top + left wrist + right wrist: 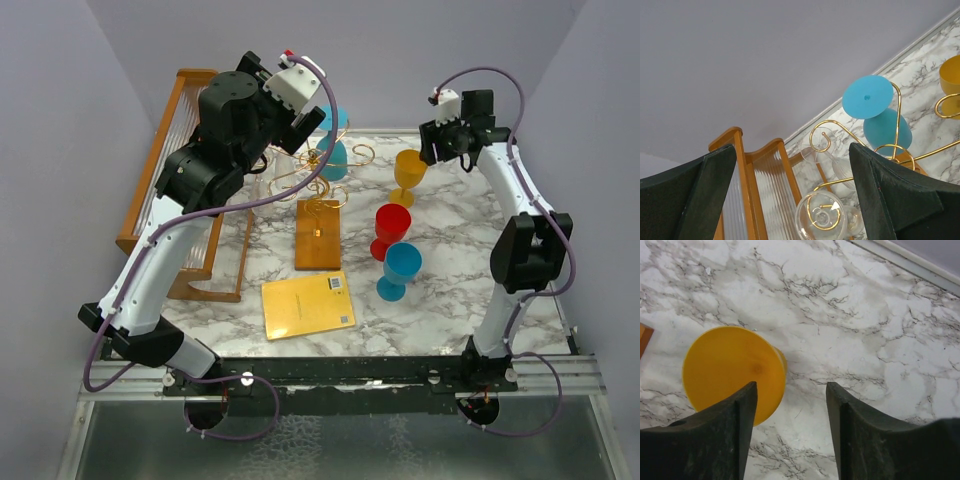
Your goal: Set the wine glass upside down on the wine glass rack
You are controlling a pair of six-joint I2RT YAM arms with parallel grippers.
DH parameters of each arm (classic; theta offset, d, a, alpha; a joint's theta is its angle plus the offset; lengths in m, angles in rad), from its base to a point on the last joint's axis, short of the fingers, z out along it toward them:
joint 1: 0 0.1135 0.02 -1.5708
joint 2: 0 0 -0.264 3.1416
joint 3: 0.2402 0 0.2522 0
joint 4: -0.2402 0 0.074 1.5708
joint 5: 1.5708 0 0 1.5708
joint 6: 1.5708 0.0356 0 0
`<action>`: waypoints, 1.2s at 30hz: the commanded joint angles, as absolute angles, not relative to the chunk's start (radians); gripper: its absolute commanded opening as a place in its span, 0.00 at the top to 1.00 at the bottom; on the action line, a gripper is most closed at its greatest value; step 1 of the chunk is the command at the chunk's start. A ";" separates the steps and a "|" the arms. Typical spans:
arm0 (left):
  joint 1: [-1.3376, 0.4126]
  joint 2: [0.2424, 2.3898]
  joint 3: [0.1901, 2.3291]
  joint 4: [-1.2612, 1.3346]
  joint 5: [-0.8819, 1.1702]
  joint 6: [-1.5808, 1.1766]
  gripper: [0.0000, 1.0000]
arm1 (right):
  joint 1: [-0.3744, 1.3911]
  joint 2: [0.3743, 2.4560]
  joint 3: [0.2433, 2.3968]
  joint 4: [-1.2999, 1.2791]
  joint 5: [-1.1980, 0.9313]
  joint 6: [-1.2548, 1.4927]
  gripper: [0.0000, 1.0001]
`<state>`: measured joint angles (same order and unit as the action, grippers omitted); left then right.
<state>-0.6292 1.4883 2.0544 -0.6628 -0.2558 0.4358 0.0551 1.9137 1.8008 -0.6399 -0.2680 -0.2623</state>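
Note:
The gold wire wine glass rack (322, 172) stands on its brown wooden base (319, 233) at the back middle of the table. A teal wine glass (883, 121) and two clear glasses (821, 216) hang upside down from its curled arms. My left gripper (296, 128) hovers above the rack, open and empty (791, 150), with a clear glass showing below between its fingers. A yellow wine glass (408, 175) stands on the marble to the right of the rack. My right gripper (437, 145) is just over it, open (791, 386). The yellow glass (732, 367) lies partly under its left finger, with the glass's right edge and bare marble between the jaws.
A red glass (389, 229) and a blue glass (399, 270) stand in front of the yellow one. A yellow booklet (308, 304) lies near the front. A large wooden frame with clear rods (178, 175) fills the left side. Walls close in behind and beside the table.

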 commanded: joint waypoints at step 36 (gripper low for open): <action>-0.624 1.503 2.053 -0.619 -0.291 0.441 0.01 | 0.103 1.742 1.821 -0.605 0.037 -0.356 0.99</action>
<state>-0.6292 1.4979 2.0518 -0.6582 -0.2638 0.4442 0.1009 1.8896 1.8626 -0.6968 -0.0582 -0.3351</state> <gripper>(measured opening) 0.991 0.020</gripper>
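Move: The right hand hovers over the right side of the yellow wine glass's rim. The glass's middle is about 5 cm to its left, 1 cm back and 10 cm below. The red wine glass stands some 16 cm back and 11 cm left of the hand, the blue one about 26 cm back and 9 cm left; the gold rack is roughly 12 cm back and 25 cm left. From the left hand, the yellow glass is about 12 cm ahead, 27 cm right and 38 cm below. Down about 4 cm and slightly left goes the right hand, tipping a little further downward, while its half-open fingers close fully and pinch the thin right-hand wall of the yellow glass at the rim. Then it lifts some 6 cm, faster towards the end, drifting about 3 cm right and rolling its left side down roughly 10 degrees, keeping the pinch. ##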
